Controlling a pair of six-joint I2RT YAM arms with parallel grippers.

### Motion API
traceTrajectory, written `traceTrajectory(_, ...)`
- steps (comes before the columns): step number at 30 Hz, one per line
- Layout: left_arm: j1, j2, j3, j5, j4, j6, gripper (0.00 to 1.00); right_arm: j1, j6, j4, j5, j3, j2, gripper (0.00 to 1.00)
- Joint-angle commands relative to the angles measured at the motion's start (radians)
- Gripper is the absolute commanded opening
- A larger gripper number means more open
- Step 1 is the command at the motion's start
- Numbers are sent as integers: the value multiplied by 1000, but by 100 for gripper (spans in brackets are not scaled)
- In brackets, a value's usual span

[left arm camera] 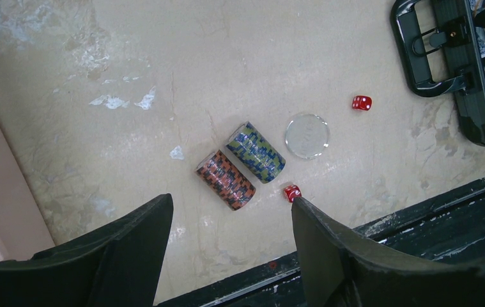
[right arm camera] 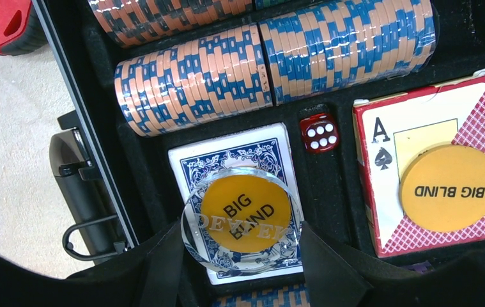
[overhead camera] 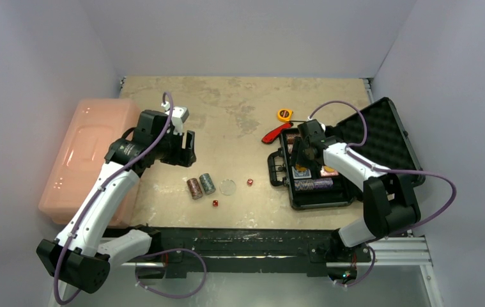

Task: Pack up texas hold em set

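Observation:
The black hard case (overhead camera: 380, 137) lies open at the right, its foam lid tilted back. Inside are chip rolls (right arm camera: 265, 64), a blue card deck (right arm camera: 227, 150), a red card deck (right arm camera: 386, 192) carrying a yellow "big blind" disc (right arm camera: 449, 187), and one red die (right arm camera: 319, 133). My right gripper (right arm camera: 239, 235) is shut on a clear disc (right arm camera: 243, 256), held just above the blue deck and a second yellow disc. My left gripper (left arm camera: 230, 203) hangs open over the table with nothing in it. Below it lie two chip rolls (left arm camera: 227, 179) (left arm camera: 255, 152), another clear disc (left arm camera: 307, 135) and two red dice (left arm camera: 361, 102) (left arm camera: 291, 192).
A large pink bin (overhead camera: 89, 153) fills the table's left side behind my left arm. A yellow tape measure (overhead camera: 284, 115) and a red-handled tool (overhead camera: 273, 134) lie just beyond the case. The case handle (left arm camera: 422, 57) faces the loose pieces. A black rail (overhead camera: 239, 240) runs along the near edge.

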Motion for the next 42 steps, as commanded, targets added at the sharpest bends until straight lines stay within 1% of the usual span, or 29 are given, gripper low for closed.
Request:
traceTrajectory(1,-6,-2,-1,2,28,6,68,-5,12,47,-1,37,-3,53)
traceTrajectory(3,-6,-2,-1,2,27,6,68,-5,11,48,-6,37,-6,64)
traceTrajectory(5,-6,-2,-1,0,27,6,68,-5,9,48,-9,38,-12,71)
traceTrajectory(10,-6,0,-2,-1,28,5,68,-5,8,41,-5,43,-35,86)
traceTrajectory(12,-6,0,-1,-2,28,6,68,-5,9,34,-6,49,-45,88)
traceTrajectory(16,-6,1,-1,-4,27,6,68,-5,-6,8,7,75,-83,90)
traceTrajectory(25,-6,-21,1,-23,31,10,67,-3,-89,29,-77,90,-246,96)
traceTrajectory(31,-6,-39,-1,-35,35,12,67,17,-114,26,-83,92,-327,96)
traceTrajectory(36,-6,-84,-9,-62,50,13,67,81,-136,59,-115,103,-351,96)
traceTrajectory(39,-6,-115,-15,-86,62,15,68,173,-149,58,-57,128,-345,96)
traceTrajectory(40,-6,-124,-17,-95,65,15,70,205,-150,63,-38,132,-343,96)
traceTrajectory(42,-6,-147,-26,-97,72,15,75,254,-149,82,-40,129,-341,96)
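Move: Inside the open case, the right hand holds the clear disc just above the blue card deck with its BIG BLIND button; that deck's middle is about 2 cm ahead and 2 cm below. The case's red die lies some 5 cm ahead and 4 cm right, the red card deck 2 cm ahead and 9 cm right, the orange-blue chip row 9 cm ahead and 2 cm right. From the left hand, the blue deck is roughly 38 cm right, 8 cm ahead and 17 cm below. Opening its fingers wide over the blue card deck, the right hand lets go of the clear disc, then climbs about 14 cm, first easing 2 cm forward. Near the top it swings some 7 cm left towards the case's handle side, the fingers tipping up forward by about 20 degrees and the hand turning counter-clockwise. The left hand starts to rise a little at the end, empty. ##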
